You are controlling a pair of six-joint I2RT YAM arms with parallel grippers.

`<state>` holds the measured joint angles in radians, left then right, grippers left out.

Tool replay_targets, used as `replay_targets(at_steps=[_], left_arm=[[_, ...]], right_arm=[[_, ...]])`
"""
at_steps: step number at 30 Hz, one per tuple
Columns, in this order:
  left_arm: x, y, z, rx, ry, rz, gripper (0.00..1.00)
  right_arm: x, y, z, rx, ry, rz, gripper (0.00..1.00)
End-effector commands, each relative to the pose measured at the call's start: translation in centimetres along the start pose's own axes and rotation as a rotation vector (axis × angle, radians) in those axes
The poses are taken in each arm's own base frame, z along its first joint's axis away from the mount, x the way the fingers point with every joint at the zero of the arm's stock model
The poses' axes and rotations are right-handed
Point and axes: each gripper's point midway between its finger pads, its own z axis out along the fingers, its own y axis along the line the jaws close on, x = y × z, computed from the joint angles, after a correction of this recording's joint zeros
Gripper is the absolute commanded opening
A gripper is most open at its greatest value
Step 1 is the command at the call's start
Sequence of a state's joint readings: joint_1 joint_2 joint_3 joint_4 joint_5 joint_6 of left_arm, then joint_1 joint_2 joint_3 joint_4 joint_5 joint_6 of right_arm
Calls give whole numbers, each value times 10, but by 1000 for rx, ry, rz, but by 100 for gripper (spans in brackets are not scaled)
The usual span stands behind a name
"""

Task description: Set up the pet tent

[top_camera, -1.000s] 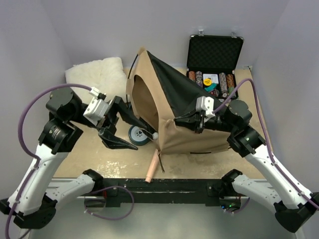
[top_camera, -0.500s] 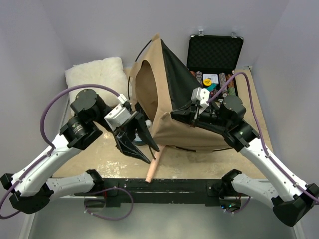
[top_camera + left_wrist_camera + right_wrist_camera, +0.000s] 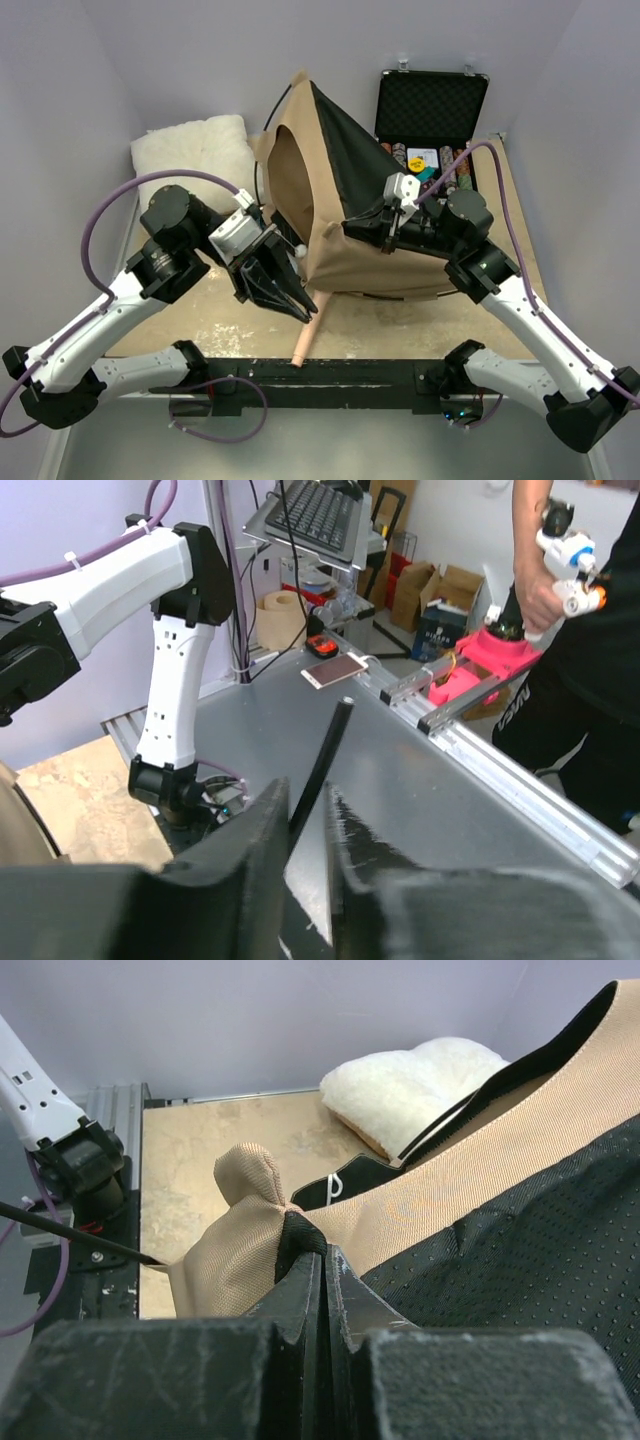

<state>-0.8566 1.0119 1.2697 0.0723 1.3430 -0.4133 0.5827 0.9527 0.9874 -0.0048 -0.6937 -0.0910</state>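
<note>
The tan pet tent [image 3: 335, 215] with black mesh lining stands tilted at mid-table, its round opening facing left. My right gripper [image 3: 352, 230] is shut on the black loop [image 3: 300, 1235] at a bunched tan corner and holds it off the table. My left gripper [image 3: 297, 303] is high at the tent's front left corner. Its jaws are narrowed to a small gap, open, with a thin dark pole [image 3: 322, 765] passing between the fingertips close against the left finger [image 3: 262, 830]. The pole's far end [image 3: 80, 1232] shows at the left of the right wrist view.
A fluffy white pillow [image 3: 195, 150] lies at the back left. An open black case [image 3: 432, 110] with poker chips stands at the back right, close behind the tent. A pinkish stick [image 3: 308, 335] lies near the front edge. A person [image 3: 580, 630] stands beyond the table.
The left arm swung in to the tent's front corner and its jaws narrowed round the pole. The right gripper kept hold of the tent's corner, barely moving.
</note>
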Motion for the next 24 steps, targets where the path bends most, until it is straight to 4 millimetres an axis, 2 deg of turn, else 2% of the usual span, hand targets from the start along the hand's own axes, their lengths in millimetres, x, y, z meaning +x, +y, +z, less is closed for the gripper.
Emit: replay_targets(at_steps=[1,3,6,10,13,20,24], left_arm=[[-6,8,3,-34,-33,-28,15],[3,13,2,-58,-32,-76,0],[20,22,-4,-123,-38,-175,0],[53,53,-35,-271,-64,-414,0],[80,67,-47,-319,-63,-544,0],[117,86,-66,-434,-87,-675,0],[132,89,-74,-455,-84,-728,0]], right_arm=[[-41,-6,0,22,-96,-73,0],[-45,-5,0,21,-105,-76,0],[-51,-3,-1,12,-113,-74,0],[-60,1,-4,-1,-127,-72,0],[-64,7,-6,-20,-136,-64,0],[-66,18,-11,-60,-147,-45,0],[-64,24,-14,-69,-150,-12,0]])
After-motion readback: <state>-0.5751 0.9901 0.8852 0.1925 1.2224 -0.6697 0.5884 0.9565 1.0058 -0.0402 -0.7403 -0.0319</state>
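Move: Between the left hand's still parted fingers lies the black pole's end stretch, right at the pads; the fabric corner from which the pole sticks out is about 10 cm ahead of that hand, 1 cm right and 11 cm lower. The tent edge pinched by the right hand sits some 20 cm ahead, 6 cm right and 8 cm below. From the right hand, that pole end is roughly 20 cm back, 6 cm left and 8 cm higher. Shutting its fingers on the pole just short of the tip, the left hand first eases slightly right, then carries the pole about 10 cm forward and as far down, towards the fabric corner. The wrist turns some 35 degrees on the way, swinging the fingers counter-clockwise from back-right to nearly straight right. The right hand keeps its pinch on the tent edge, nearly in place. ##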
